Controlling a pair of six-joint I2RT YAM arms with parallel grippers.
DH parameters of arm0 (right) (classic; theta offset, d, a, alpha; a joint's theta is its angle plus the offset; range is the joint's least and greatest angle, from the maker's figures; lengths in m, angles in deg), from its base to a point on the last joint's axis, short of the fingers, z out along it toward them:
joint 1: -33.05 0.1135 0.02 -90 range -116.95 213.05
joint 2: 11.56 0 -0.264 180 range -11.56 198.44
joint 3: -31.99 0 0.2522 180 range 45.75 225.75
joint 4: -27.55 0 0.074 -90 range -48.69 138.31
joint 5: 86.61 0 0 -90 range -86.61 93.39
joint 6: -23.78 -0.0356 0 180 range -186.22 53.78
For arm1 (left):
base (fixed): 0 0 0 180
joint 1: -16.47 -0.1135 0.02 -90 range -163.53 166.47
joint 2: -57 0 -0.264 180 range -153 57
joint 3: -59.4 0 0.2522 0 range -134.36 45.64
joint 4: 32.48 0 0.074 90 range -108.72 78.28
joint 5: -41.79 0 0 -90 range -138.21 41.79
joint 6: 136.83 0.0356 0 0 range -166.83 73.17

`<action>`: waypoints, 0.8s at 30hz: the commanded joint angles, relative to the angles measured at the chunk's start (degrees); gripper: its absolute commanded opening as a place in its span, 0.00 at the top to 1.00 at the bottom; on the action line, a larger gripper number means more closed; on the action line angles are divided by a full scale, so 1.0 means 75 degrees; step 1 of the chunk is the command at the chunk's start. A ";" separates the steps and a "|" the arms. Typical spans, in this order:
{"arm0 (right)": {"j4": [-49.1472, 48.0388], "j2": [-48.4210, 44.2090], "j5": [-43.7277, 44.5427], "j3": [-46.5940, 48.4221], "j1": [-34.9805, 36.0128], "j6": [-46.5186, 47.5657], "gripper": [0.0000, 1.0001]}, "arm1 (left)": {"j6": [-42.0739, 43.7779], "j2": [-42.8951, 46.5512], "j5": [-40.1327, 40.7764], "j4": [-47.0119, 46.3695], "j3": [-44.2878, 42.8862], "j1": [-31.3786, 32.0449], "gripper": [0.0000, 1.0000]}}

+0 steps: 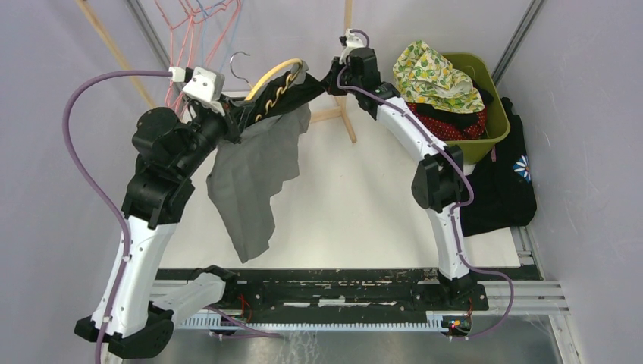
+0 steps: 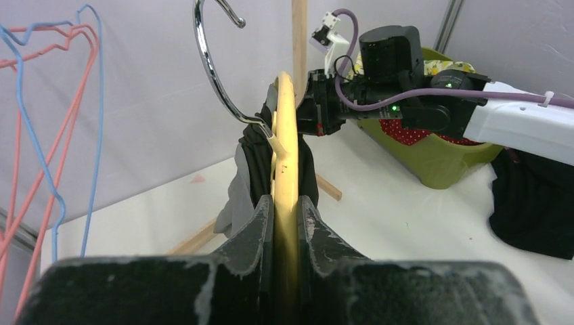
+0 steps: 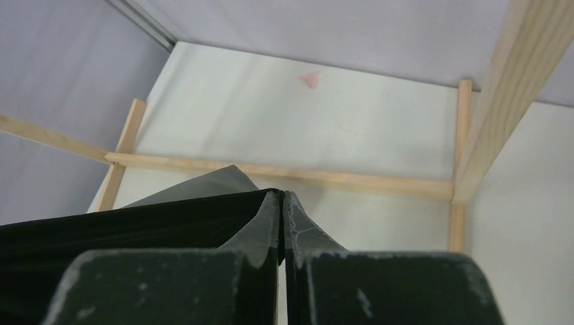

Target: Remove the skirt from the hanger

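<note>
A wooden hanger with a chrome hook is held up over the table. My left gripper is shut on the hanger's pale wooden bar. A skirt with a black waistband and grey cloth hangs from the hanger and drapes down above the table. My right gripper is shut on the skirt's black waistband, at the hanger's far end. The waistband stretches between the two grippers.
A green basket full of clothes stands at the back right, with a black garment beside it. A wooden rack stands behind the hanger. Red and blue wire hangers hang at the back left.
</note>
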 commanded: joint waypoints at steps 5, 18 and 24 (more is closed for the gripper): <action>-0.0072 -0.0110 0.0483 -0.1126 0.0499 -0.0332 0.99 | -0.0310 -0.0229 -0.0375 -0.3177 -0.0817 -0.0004 0.97; 0.0417 -0.1052 0.1321 -0.1981 0.1248 0.0622 0.61 | -0.0345 -0.1016 -0.0863 -0.3795 -0.0957 -0.0004 0.97; 0.0442 -0.1821 0.2061 -0.1760 0.0854 0.1008 0.31 | -0.0254 -0.0481 -0.0686 -0.3401 -0.0349 -0.0010 0.97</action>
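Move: The left hand grips the near end of the yellow hanger. The hanger's far end, with the skirt's waist on it, lies about 26 cm ahead of this hand, 14 cm to its right and level with it. From the right hand, which pinches the stretched black waist cloth, that end is some 9 cm left, 4 cm back and 15 cm above; the grey hanging part is roughly 17 cm back, 17 cm left and slightly below, and the rack's wooden post about 12 cm ahead and 2 cm right. The right hand, still pinching the black waist cloth, drags it down and back by about 10 cm each and some 8 cm left, in below the hanger, then opens wide, lets the cloth go and backs off about 6 cm to the right, slightly forward and up, rolling its left side down. Meanwhile the left hand keeps its grip on the hanger and carries it forward about 7 cm and a little right, then turns back and lifts it some 4 cm, tipping the fingers up about 10 degrees from their lowest. ##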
